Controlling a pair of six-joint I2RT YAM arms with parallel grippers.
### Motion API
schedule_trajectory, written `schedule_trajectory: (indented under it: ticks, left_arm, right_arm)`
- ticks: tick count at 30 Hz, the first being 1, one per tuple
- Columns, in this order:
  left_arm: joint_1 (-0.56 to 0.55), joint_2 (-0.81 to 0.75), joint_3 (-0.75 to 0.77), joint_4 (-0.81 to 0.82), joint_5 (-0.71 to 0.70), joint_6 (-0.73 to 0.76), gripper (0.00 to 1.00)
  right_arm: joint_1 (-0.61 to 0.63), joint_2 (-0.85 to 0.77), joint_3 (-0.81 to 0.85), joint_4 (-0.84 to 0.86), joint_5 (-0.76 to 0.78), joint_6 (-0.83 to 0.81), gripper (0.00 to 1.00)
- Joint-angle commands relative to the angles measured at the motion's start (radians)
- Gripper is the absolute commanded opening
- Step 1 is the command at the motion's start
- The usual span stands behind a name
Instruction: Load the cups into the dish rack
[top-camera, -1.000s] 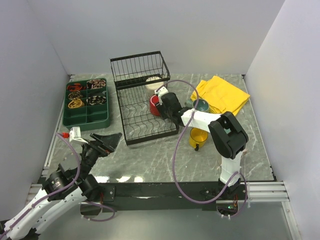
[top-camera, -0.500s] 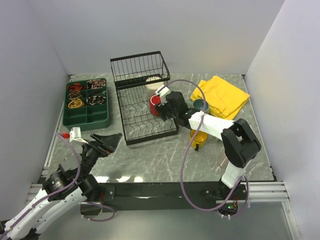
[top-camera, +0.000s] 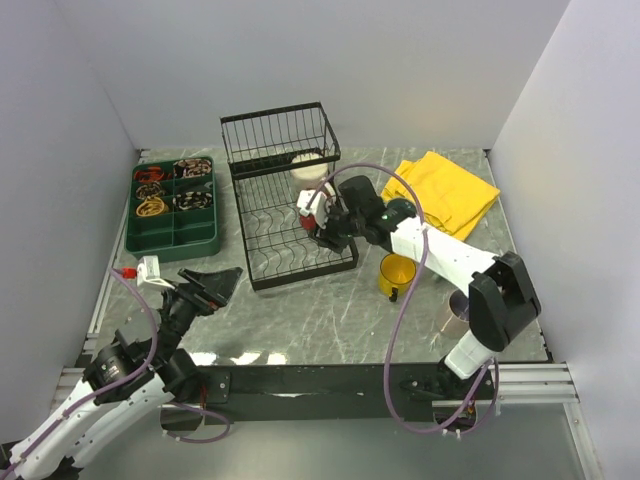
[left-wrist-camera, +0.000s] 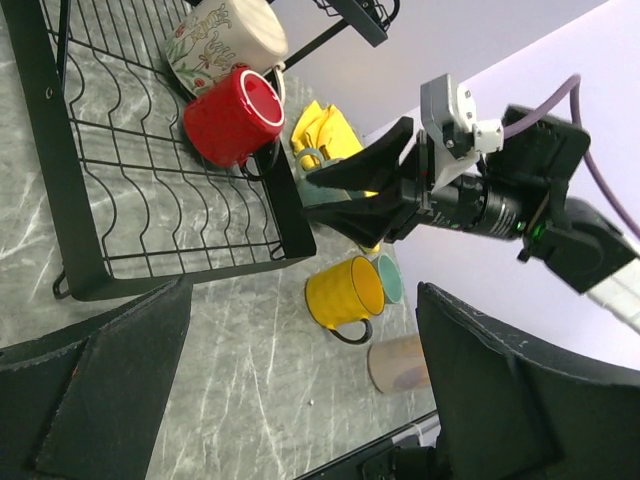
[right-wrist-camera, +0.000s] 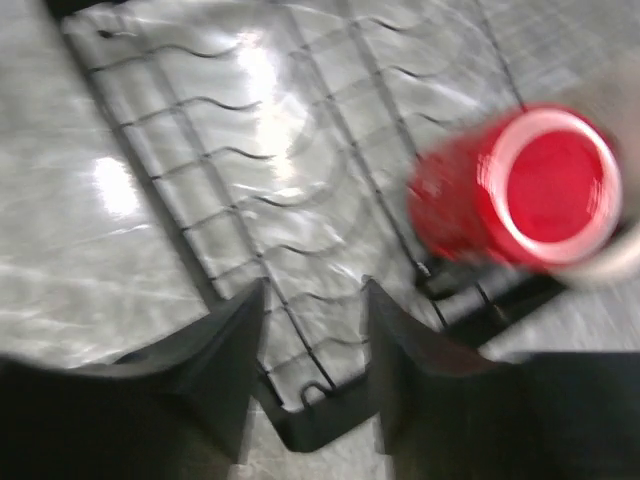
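The black wire dish rack (top-camera: 262, 222) stands mid-table. A red cup (top-camera: 307, 203) (right-wrist-camera: 520, 190) stands upside down in the rack next to a cream flowered cup (top-camera: 309, 165) (left-wrist-camera: 225, 40). My right gripper (top-camera: 322, 230) (right-wrist-camera: 315, 290) hovers over the rack's right edge just beside the red cup, open, with only wire between its fingers. On the table stand a yellow cup (top-camera: 396, 272) (left-wrist-camera: 340, 292), a small teal cup (left-wrist-camera: 390, 278) and a pinkish-beige cup (top-camera: 455, 310). A teal cup (top-camera: 402, 210) shows behind the right arm. My left gripper (top-camera: 215, 283) (left-wrist-camera: 305, 290) stays open and empty at the near left.
A dark green compartment tray (top-camera: 200, 237) with small items sits left of the rack. A folded yellow cloth (top-camera: 450, 188) lies at the back right. White walls close in the table on three sides.
The right arm's elbow swung out to the right and lower, uncovering the pinkish-beige cup. Its gripper stayed by the red cup, which stands free. The left arm has not moved.
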Motion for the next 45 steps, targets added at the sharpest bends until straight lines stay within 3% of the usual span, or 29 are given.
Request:
schedule_trajectory:
  ticks: [1,10,19,45]
  left_arm:
    - [0.0,-0.001,0.015,0.01,-0.011,0.001,1.0]
    - [0.001,-0.038,-0.002,-0.009,-0.01,-0.02,0.99]
    - [0.0,-0.049,-0.008,-0.018,-0.016,-0.022,0.99]
    - [0.0,-0.03,-0.018,0.001,-0.011,-0.028,0.99]
  right_arm:
    - [0.011,0.116,0.168,-0.202,-0.206,-0.14,0.4]
    - [0.03,0.279,0.299,-0.116,0.072,-0.026,0.26]
    - [0.03,0.374,0.368,-0.113,0.256,-0.017,0.24]
    - [-0.003,0.491,0.492,-0.059,0.434,0.032,0.27]
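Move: The red cup lying in the dish rack is about 13 cm ahead of my right hand, 2 cm to its left and 7 cm below. The white cup is right behind the red one, some 10 cm farther out. From my right hand the yellow mug is about 18 cm to the right, 4 cm back and 11 cm below; the teal mug is 20 cm right, 11 cm ahead. From my left hand the red cup is roughly 28 cm ahead, 18 cm right and 17 cm below. I half-close my right fingers while swinging about 3 cm left, then sink some 7 cm and drive about 11 cm forward, drifting back to the right, until the narrowed fingertips bear on the near bottom edge of the red cup and push it farther into the rack. As I go, the wrist turns 20-odd degrees so the fingers point more steeply down and farther forward. ##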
